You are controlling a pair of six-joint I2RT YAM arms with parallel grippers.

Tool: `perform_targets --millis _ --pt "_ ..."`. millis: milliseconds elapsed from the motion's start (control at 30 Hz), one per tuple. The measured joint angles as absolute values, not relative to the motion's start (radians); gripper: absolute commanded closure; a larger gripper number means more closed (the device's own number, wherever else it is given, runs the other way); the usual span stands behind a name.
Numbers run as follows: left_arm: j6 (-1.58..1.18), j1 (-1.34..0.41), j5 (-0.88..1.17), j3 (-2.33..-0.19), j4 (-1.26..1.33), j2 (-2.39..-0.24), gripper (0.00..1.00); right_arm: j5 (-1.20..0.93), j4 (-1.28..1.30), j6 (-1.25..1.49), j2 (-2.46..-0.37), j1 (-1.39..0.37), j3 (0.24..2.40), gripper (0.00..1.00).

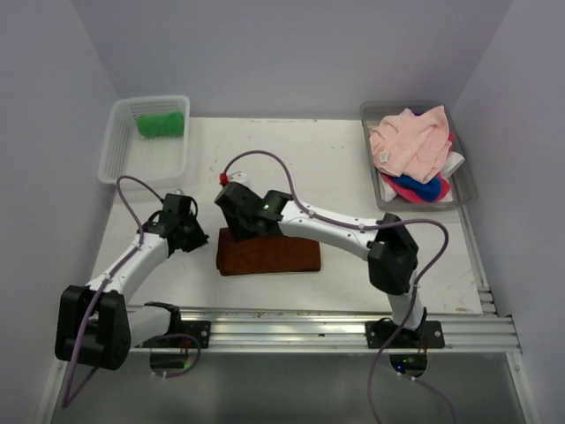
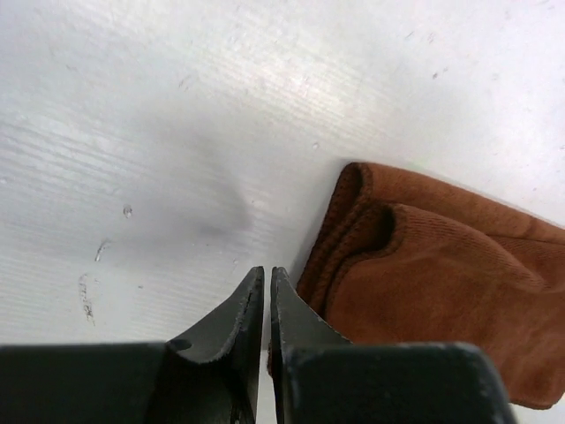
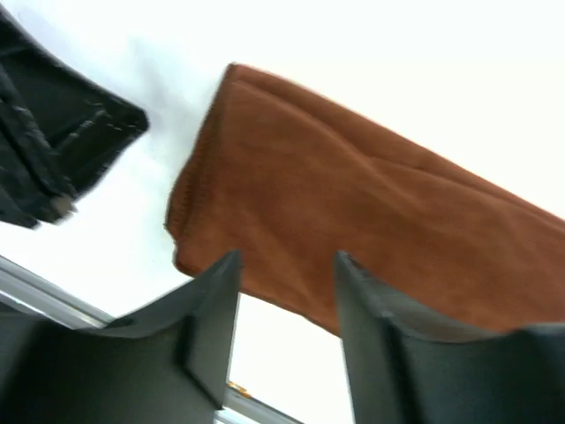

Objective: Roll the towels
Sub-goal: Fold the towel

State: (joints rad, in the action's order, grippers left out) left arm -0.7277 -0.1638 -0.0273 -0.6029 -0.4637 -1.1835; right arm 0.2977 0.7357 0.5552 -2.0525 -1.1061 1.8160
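Note:
A rust-brown towel (image 1: 269, 254) lies folded in a long flat strip on the white table, in front of both arms. My left gripper (image 1: 196, 238) sits low at the strip's left end; in the left wrist view its jaws (image 2: 267, 269) are shut with nothing between them, just beside the towel's folded corner (image 2: 424, 274). My right gripper (image 1: 238, 225) hovers over the towel's left part, and its jaws (image 3: 287, 256) stand open above the brown cloth (image 3: 353, 194), holding nothing. A green towel (image 1: 161, 124) lies in the basket. Pink (image 1: 408, 141), blue (image 1: 415, 187) and white (image 1: 455, 164) towels are piled in the tray.
The white mesh basket (image 1: 119, 155) stands at the back left and the clear grey tray (image 1: 463, 190) at the back right. A metal rail (image 1: 335, 322) runs along the near table edge. Purple walls close in the sides and back.

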Motion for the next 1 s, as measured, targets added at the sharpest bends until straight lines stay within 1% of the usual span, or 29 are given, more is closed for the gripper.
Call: perform_targets --millis 33,67,100,133,167,200,267,367,467,600,767,900,1000 --pt "-0.72 -0.164 -0.031 -0.612 -0.469 -1.172 0.86 0.299 0.727 0.556 -2.005 -1.095 1.772 0.59" --pt "-0.714 -0.164 -0.031 -0.618 -0.471 -1.162 0.86 0.299 0.712 0.559 -1.952 -1.079 1.72 0.7" --pt "-0.708 -0.164 -0.025 -0.623 -0.469 -1.148 0.86 0.296 0.703 0.563 -1.912 -1.062 1.678 0.76" --pt "-0.697 -0.165 -0.012 -0.626 -0.468 -1.134 0.86 0.293 0.689 0.571 -1.867 -1.038 1.625 0.81" --pt "-0.69 -0.168 -0.001 -0.628 -0.464 -1.121 0.86 0.287 0.669 0.581 -1.825 -1.009 1.569 0.84" --pt "-0.686 -0.177 0.007 -0.63 -0.463 -1.11 0.86 0.278 0.655 0.59 -1.79 -0.977 1.515 0.9" --pt "-0.679 -0.228 0.022 -0.645 -0.454 -1.099 0.86 0.262 0.619 0.603 -1.744 -0.907 1.411 0.94" --pt "-0.674 -0.324 0.058 -0.676 -0.419 -1.128 0.87 0.241 0.607 0.61 -1.734 -0.82 1.32 0.96" --pt "-0.669 -0.376 0.086 -0.712 -0.374 -1.219 0.89 0.224 0.611 0.609 -1.736 -0.765 1.275 0.95" --pt "-0.669 -0.375 0.07 -0.748 -0.361 -1.364 0.9 0.216 0.592 0.597 -1.761 -0.736 1.277 0.96" --pt "-0.667 -0.365 0.039 -0.814 -0.362 -1.521 0.91 0.214 0.574 0.569 -1.846 -0.713 1.279 0.98" --pt "-0.657 -0.352 0.035 -0.852 -0.368 -1.581 0.91 0.218 0.562 0.553 -1.909 -0.704 1.279 1.0" --pt "-0.639 -0.351 0.028 -0.879 -0.377 -1.605 0.91 0.22 0.543 0.549 -1.906 -0.702 1.266 1.0"
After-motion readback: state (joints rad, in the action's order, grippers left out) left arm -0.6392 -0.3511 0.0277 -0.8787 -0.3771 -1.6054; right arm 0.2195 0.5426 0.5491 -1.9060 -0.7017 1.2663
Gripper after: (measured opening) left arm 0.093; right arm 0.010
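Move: The folded brown towel lies flat, its middle roughly 17 cm to the left gripper's right, about 1 cm ahead and 3 cm below. Its far-left corner is about 7 cm ahead of that gripper and 4 cm to its right. From the right gripper, hovering high over the towel's left part, the towel's middle is some 9 cm right, 2 cm ahead and 11 cm down; the far-right corner is about 22 cm right and 8 cm ahead. Sweep the right gripper about 19 cm right and 6 cm forward over the towel, shutting its half-open fingers on the way, then lower it onto the towel just inside the far-right corner. Hop the left gripper, still nearly shut, up and 8 cm right, then forward and down onto the towel beside its far-left corner. Turn both clockwise, nearly 20 degrees. ##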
